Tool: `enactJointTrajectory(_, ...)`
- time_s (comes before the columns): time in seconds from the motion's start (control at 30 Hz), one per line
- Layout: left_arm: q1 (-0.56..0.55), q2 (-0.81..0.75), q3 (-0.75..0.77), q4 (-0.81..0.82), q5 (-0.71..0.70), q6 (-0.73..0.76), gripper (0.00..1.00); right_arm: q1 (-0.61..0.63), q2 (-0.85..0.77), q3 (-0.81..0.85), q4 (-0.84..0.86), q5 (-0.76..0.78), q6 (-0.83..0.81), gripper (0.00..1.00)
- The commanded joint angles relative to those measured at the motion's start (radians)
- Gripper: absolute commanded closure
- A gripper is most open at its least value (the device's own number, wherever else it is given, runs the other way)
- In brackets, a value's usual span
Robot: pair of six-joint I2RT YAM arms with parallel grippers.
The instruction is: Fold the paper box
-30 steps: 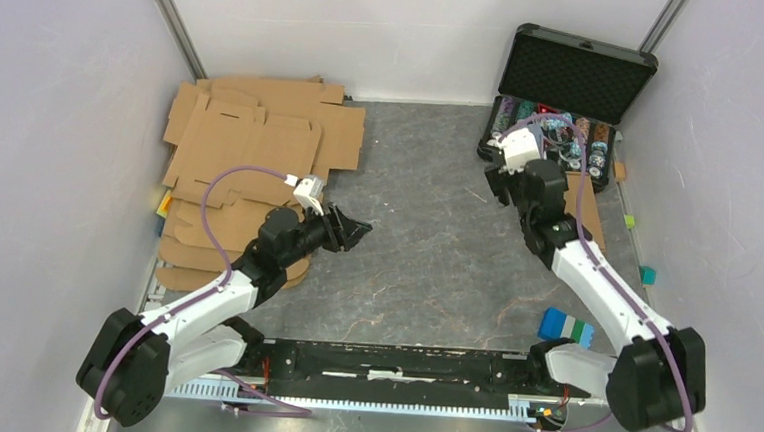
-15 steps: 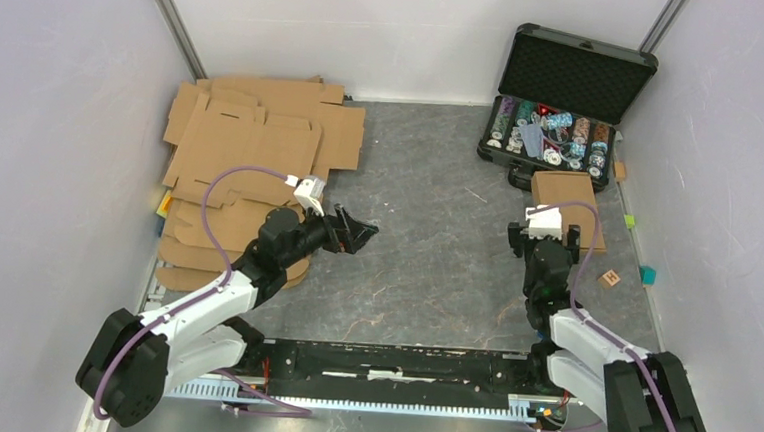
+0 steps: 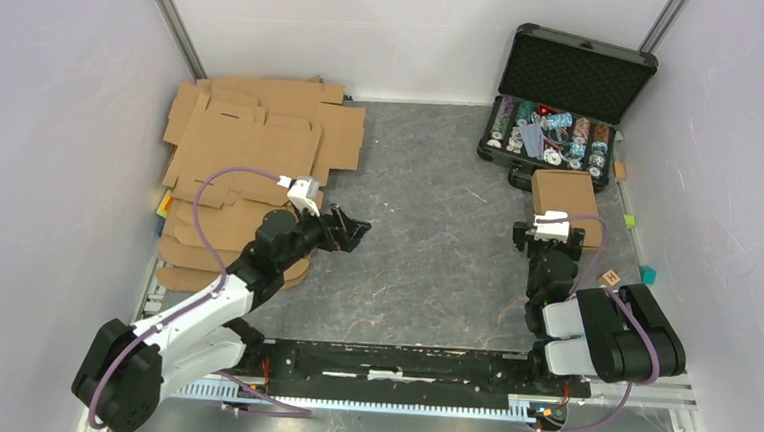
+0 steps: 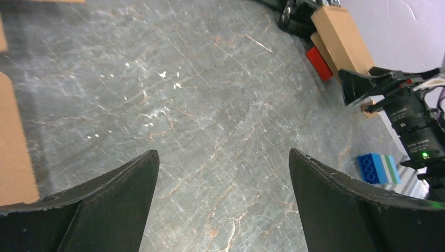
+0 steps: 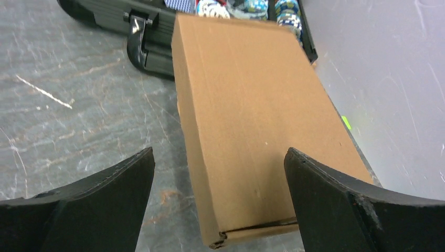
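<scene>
The paper box [image 3: 563, 194] lies folded shut, a flat brown carton on the table just in front of the poker chip case. In the right wrist view the box [image 5: 252, 115] fills the middle, its near end between the tips of my right gripper [image 5: 219, 150], which stands open and does not touch it. From above, the right gripper [image 3: 549, 236] sits just short of the box's near end. My left gripper [image 3: 355, 229] hovers open over bare table at centre left, nothing between its fingers [image 4: 115, 199]. The box [image 4: 341, 37] also shows far off in the left wrist view.
A pile of flat cardboard blanks [image 3: 252, 148] covers the far left. The open black case of poker chips [image 3: 566, 97] stands at the back right. A blue and green block [image 4: 378, 168], a small wooden cube [image 3: 610, 278] and a teal block [image 3: 648, 275] lie near the right wall.
The right arm pulled back from the case toward its base and folded up, uncovering the box. The left gripper's jaws spread wider and it shifted slightly.
</scene>
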Motion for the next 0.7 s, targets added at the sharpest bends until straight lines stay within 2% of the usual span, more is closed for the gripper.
enactJointTrajectory(0.0, -0.003, -0.069, -0.02, 0.038, -0.114, 0.094, 0.0, -0.003, 0.004, -0.135, 0.192, 0.049, 0.035, 0.02)
enactJointTrajectory(0.43, -0.003, -0.223, -0.114, 0.089, -0.499, 0.351, 0.0, -0.004, 0.015, -0.118, 0.176, 0.049, 0.032, 0.02)
enactJointTrajectory(0.67, 0.015, -0.176, -0.194, 0.287, -0.664, 0.652, 0.0, -0.003, 0.015, -0.118, 0.175, 0.048, 0.032, 0.02)
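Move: The right hand, empty and open, hovers at the near end of the folded paper box, whose middle is roughly 6 cm ahead, 4 cm right and 4 cm below. The chip case lies about 20 cm ahead and 9 cm lower; the wooden cube some 10 cm back, 14 cm right. From the left hand, the cardboard sheets are centred about 23 cm left, 8 cm ahead and 15 cm down, the paper box about 42 cm right and 9 cm ahead. Leftward and gathering speed, the empty left hand swings about 11 cm from the bare tabletop to the near right edge of the cardboard sheets, turning some 25 degrees counter-clockwise while its fingers tip up and its left side rises. The right hand eases up about 2 cm behind the folded box, then stays still. Both grippers stay wide open. ##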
